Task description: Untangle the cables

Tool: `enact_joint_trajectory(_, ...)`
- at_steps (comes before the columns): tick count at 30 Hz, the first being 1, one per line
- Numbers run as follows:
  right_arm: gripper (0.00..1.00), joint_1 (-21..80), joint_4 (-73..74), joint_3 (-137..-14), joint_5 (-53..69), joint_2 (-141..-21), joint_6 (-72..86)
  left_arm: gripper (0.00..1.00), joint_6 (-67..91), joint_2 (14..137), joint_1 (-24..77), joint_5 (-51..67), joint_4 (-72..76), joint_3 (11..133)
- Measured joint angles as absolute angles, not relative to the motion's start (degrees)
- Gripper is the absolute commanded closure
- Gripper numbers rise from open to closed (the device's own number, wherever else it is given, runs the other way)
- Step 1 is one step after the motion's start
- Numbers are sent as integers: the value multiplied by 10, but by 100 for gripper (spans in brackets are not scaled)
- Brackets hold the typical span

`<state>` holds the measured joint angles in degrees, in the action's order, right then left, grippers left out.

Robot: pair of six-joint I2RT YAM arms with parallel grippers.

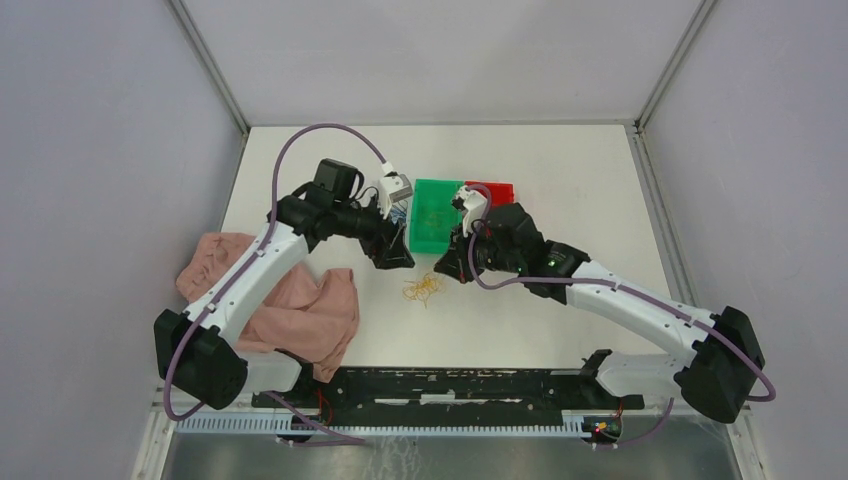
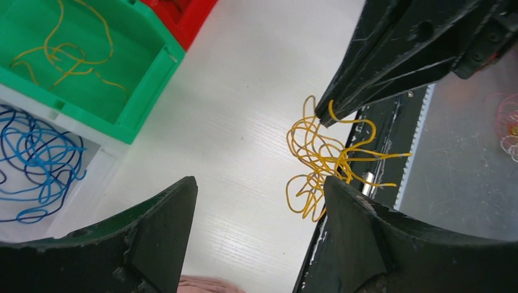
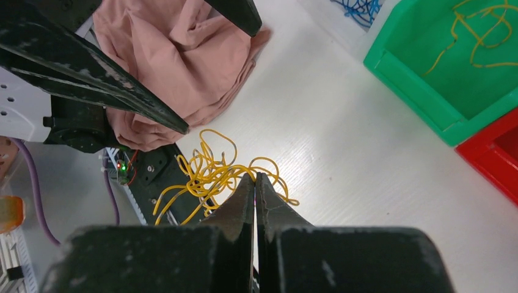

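A loose tangle of yellow cables [image 1: 422, 290] hangs from my right gripper above the white table. My right gripper [image 3: 255, 176] is shut, its tips pinching a yellow strand at the edge of the tangle [image 3: 211, 171]. The left wrist view shows those same tips [image 2: 322, 121] holding the strand above the tangle [image 2: 324, 159]. My left gripper [image 2: 259, 183] hangs open just beside the tangle with nothing between its fingers [image 3: 122, 91]. More yellow cables [image 2: 67, 55] lie in the green bin [image 2: 146, 79], and blue cables [image 2: 36, 159] lie in a white bin.
A red bin [image 1: 495, 190] stands right of the green bin [image 1: 433, 215]. A crumpled pink cloth [image 1: 300, 310] lies left of the tangle, close to the left arm. The black base rail [image 1: 450, 385] runs along the near edge.
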<state>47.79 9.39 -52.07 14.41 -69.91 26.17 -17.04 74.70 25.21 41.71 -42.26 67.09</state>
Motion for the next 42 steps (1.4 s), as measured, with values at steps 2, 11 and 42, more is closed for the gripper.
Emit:
enact_joint_trajectory(2,100,478,106,-523,150,-699,262,18,-176,747,253,439,-423,671)
enact_joint_trajectory(11,100,486,136,-559,154,-712,263,21,-207,743,268,523,-445,656)
enact_joint_trajectory(42,100,514,169,-495,61,-636,262,92,-213,719,281,368,-435,650)
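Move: The yellow cable hangs in a loose tangle from my closed right fingers, its middle about 5 cm below them, 2 cm left and 1 cm back. From my left hand it lies some 5 cm back, 4 cm right and 5 cm lower. The green bin is about 18 cm ahead of my right hand, neither left nor right, and 17 cm below it, with the red bin 10 cm to its right and the clear bin 10 cm to its left, both level with it. My open left hand draws back about 5 cm and a little right to reach for the hanging cable, turning some 10 degrees clockwise, then closes almost shut there and heads forward and slightly left again with nothing between its fingers. My right hand keeps its pinch on the cable, easing back and left, then swings about 4 cm right while sinking slightly, away from my left hand. ##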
